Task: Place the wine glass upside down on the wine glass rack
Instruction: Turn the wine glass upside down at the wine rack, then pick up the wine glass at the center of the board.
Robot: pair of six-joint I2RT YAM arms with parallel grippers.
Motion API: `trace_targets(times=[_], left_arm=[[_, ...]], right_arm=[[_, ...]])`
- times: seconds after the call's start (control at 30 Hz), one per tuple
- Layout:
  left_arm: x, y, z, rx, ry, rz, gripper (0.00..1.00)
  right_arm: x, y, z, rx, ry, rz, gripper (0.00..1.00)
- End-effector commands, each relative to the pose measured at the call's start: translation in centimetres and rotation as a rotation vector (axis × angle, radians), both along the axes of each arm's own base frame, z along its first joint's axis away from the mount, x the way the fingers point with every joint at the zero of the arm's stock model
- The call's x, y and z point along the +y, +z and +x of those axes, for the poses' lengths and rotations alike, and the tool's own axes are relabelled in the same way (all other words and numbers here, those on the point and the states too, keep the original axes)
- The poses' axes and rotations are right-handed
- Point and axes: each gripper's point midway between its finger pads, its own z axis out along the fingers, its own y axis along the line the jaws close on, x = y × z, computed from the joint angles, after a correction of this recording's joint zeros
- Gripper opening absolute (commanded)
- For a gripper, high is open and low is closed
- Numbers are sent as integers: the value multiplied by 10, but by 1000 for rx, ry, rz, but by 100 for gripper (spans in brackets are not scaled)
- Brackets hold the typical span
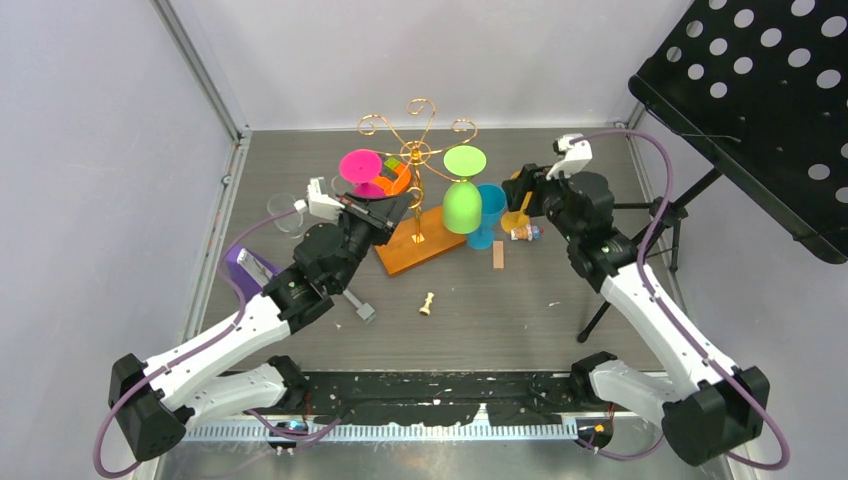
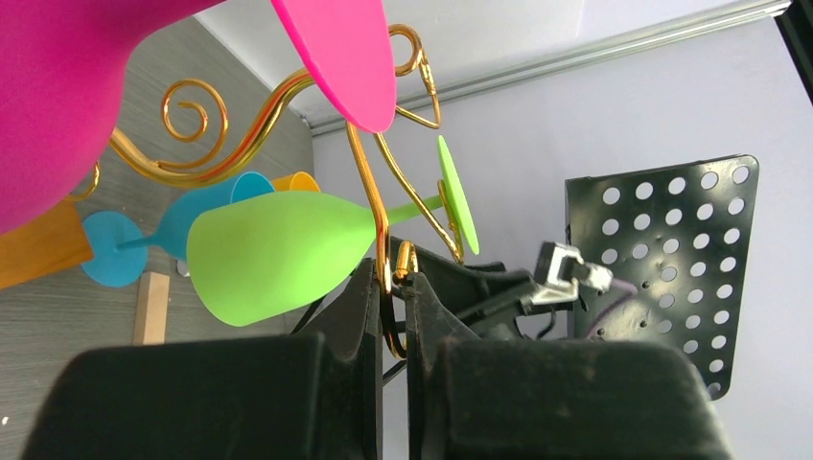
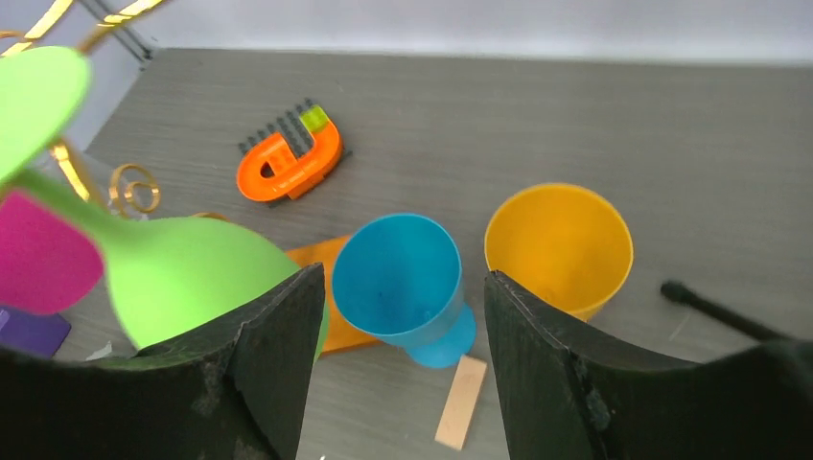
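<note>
The wine glass rack [image 1: 415,150], gold wire on an orange-brown wooden base [image 1: 420,250], stands mid-table. A green wine glass [image 1: 462,203] hangs upside down from a right arm of the rack, foot on top [image 1: 465,160]. A pink wine glass [image 1: 362,172] hangs on the left side. My left gripper [image 1: 398,205] is shut on a gold wire of the rack [image 2: 387,251], with the green glass [image 2: 278,254] just beyond it. My right gripper [image 3: 403,326] is open and holds nothing, right of the green glass [image 3: 182,278] and above an upright blue glass [image 3: 398,278].
A yellow glass [image 3: 556,244] stands beside the blue one. An orange brush [image 3: 292,158], a wooden block [image 3: 462,402], a chess piece [image 1: 427,303], a clear glass [image 1: 285,212] and a purple object [image 1: 243,265] lie around. A black perforated music stand [image 1: 760,100] overhangs the right side.
</note>
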Motion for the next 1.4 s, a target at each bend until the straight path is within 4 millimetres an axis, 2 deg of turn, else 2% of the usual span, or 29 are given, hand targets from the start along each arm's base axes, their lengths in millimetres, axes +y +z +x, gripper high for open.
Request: trace_targets(times=[0.0, 0.03, 0.2, 0.23, 0.33, 0.6, 0.77, 1.0, 1.37], left_arm=[[5, -3, 3, -19, 19, 28, 0], [5, -2, 3, -20, 21, 28, 0], [6, -4, 2, -17, 20, 30, 0], [6, -3, 2, -19, 20, 28, 0], [6, -3, 2, -18, 17, 29, 12], [6, -2, 0, -20, 10, 22, 32], [7, -3, -2, -21, 9, 16, 35], [11, -3, -8, -28, -1, 13, 40], [15, -11, -24, -42, -54, 27, 43]], right_arm=[[-8, -30, 7, 235, -131, 54, 68], [-5, -31, 8, 252, -134, 72, 69], [-1, -57, 20, 367, -174, 84, 70], [-1, -57, 22, 373, -187, 91, 70], [-2, -68, 28, 410, -214, 86, 70], [5, -77, 41, 449, -227, 106, 70], [8, -79, 50, 457, -231, 103, 68], [12, -89, 55, 487, -225, 94, 59], [15, -104, 52, 534, -202, 56, 42]])
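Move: From the open right hand the blue glass stands upright about 6 cm ahead, 5 cm left, its middle some 20 cm below. The yellow glass is about 7 cm ahead, 2 cm right, equally low; the green glass, already upside down on the rack, is level ahead and in height, 10 cm left. The left fingers still pinch a rack hook; from them the blue glass lies some 6 cm ahead, 13 cm right, 26 cm below. Right hand sinks about 12 cm and forward towards blue glass, tipping down, narrowing; left opens off rack hook. ##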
